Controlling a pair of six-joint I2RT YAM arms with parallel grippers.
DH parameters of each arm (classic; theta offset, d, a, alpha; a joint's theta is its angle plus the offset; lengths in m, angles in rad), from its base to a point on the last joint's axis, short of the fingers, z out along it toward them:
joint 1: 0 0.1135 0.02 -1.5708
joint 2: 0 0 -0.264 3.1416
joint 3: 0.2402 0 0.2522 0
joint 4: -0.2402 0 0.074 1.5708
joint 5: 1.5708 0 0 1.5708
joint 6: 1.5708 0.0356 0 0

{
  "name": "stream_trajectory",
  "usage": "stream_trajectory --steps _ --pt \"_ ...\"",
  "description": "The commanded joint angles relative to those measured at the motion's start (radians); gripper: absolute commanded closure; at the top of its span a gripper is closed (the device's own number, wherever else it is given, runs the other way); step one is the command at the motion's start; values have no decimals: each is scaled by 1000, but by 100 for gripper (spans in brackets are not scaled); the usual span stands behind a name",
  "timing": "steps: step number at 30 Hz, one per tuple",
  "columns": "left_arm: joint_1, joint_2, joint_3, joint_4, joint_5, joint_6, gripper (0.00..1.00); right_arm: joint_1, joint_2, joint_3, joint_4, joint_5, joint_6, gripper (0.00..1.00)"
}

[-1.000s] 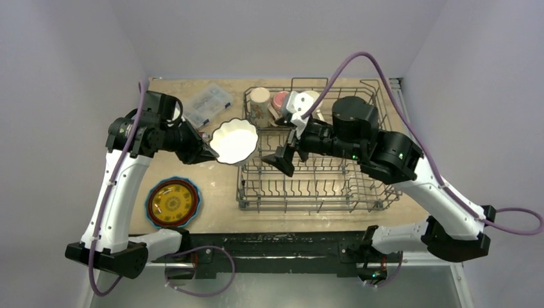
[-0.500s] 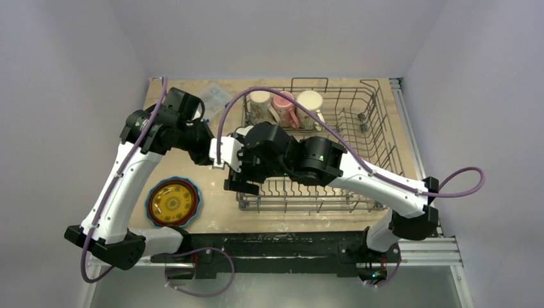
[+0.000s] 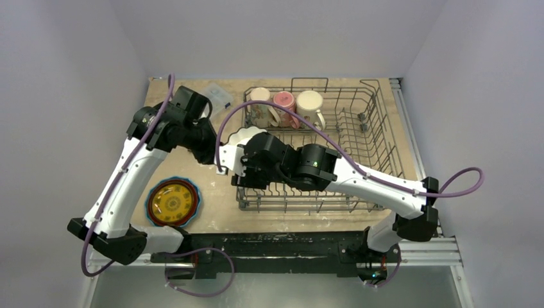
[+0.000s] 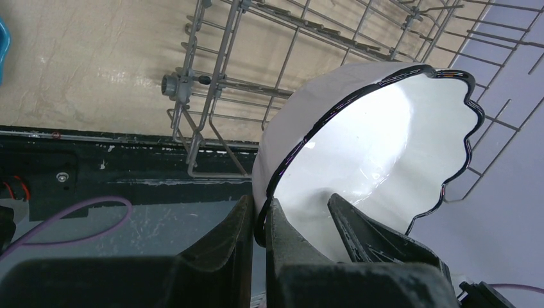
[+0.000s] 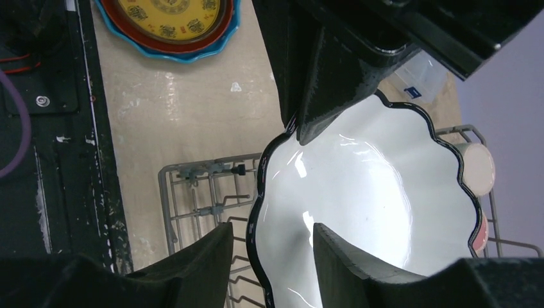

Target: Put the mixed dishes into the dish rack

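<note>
The white scalloped bowl (image 3: 238, 135) with its dark rim hangs tilted at the dish rack's (image 3: 308, 208) left end. My left gripper (image 4: 260, 208) is shut on the bowl's (image 4: 359, 147) rim, one finger on each side of the wall. My right gripper (image 5: 272, 234) straddles another part of the bowl's (image 5: 372, 192) rim. Its jaws are open, with a gap to the rim on both sides. One of its fingers (image 4: 378, 237) shows inside the bowl. Two cream mugs (image 3: 260, 106) (image 3: 311, 102) and a pink mug (image 3: 284, 102) stand at the rack's back left. The yellow-patterned plate (image 3: 172, 202) lies on the table, front left.
A clear plastic compartment box (image 3: 220, 96) lies at the back, partly behind my left arm. The rack's grey tines (image 5: 199, 186) are directly under the bowl. The table's dark front rail (image 4: 96, 173) runs below the rack.
My right arm swung from over the rack to the bowl and its jaws narrowed around the rim. My left arm carried the bowl slightly to the right and tilted it.
</note>
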Motion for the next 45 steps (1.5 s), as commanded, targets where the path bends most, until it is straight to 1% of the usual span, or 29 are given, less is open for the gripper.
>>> stream_trajectory --steps 1,2,4,7,8,10,12,15,16,18,21,23,25,27,29,31,33,36,39,41,45 --pt "-10 2 76 51 20 -27 100 3 2 14 64 29 -3 56" --pt "-10 3 79 51 21 -27 100 3 2 10 73 35 -3 58" --pt "-12 7 85 55 31 -26 100 5 0 1 90 50 2 66" --pt "-14 15 97 54 40 -24 100 4 -22 -49 148 72 2 76" --pt "-15 18 100 54 45 -23 100 4 -27 -60 161 76 0 82" --pt "-15 20 105 53 48 -22 100 4 -33 -66 171 88 -1 100" --pt "-15 16 108 56 47 -22 100 5 -41 -72 174 93 0 100" --pt "-15 -15 88 128 58 -3 100 4 -76 -106 215 92 2 100" --pt "-14 -23 83 147 59 1 95 4 -93 -125 242 70 7 100" --pt "-14 -31 74 185 61 9 75 2 -139 -171 304 33 15 100" --pt "-14 -42 65 252 57 13 54 -3 -205 -253 393 15 36 100" --pt "-13 -44 61 290 52 17 45 -15 -237 -298 432 -13 59 100" --pt "-14 -48 55 320 45 24 33 -48 -259 -340 454 -47 77 100" --pt "-14 -54 61 319 20 30 27 -89 -263 -348 449 -69 92 100" --pt "-12 -73 78 302 -29 45 24 -138 -264 -336 423 -90 115 100" --pt "-12 -106 93 280 -117 70 22 -200 -288 -343 422 -130 140 100" --pt "-10 -141 102 276 -204 103 21 -267 -325 -375 455 -165 175 100" --pt "-8 -190 107 293 -290 160 21 -349 -369 -423 520 -223 248 100" --pt "-8 -226 106 324 -335 209 20 -407 -378 -439 554 -288 356 100" --pt "-8 -243 103 348 -353 244 21 -438 -382 -451 597 -326 457 100" --pt "-8 -246 124 379 -376 321 20 -536 -394 -525 777 -430 692 100"
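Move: My left hand still pinches the white bowl by its rim, with the bowl's middle about 4 cm ahead and 5 cm to its right. From my right hand, its half-open fingers at the rim, the middle is some 6 cm ahead and level sideways. The floral mug stands roughly 18 cm ahead of my right hand and 3 cm right, the pink mug 7 cm farther right, both some 22 cm lower; the rack's middle is about 8 cm ahead, 20 cm right. I take the bowl over: my right fingers shut on its rim almost in place while my left hand still holds it. Then my left fingers open wide and let go, and that hand backs off upward about 12 cm, ending to the left and tipping up some 40 degrees. My right hand, keeping its pinch, carries the bowl right and forward over the rack towards the mugs, its left side rolling up as it swings clockwise. ##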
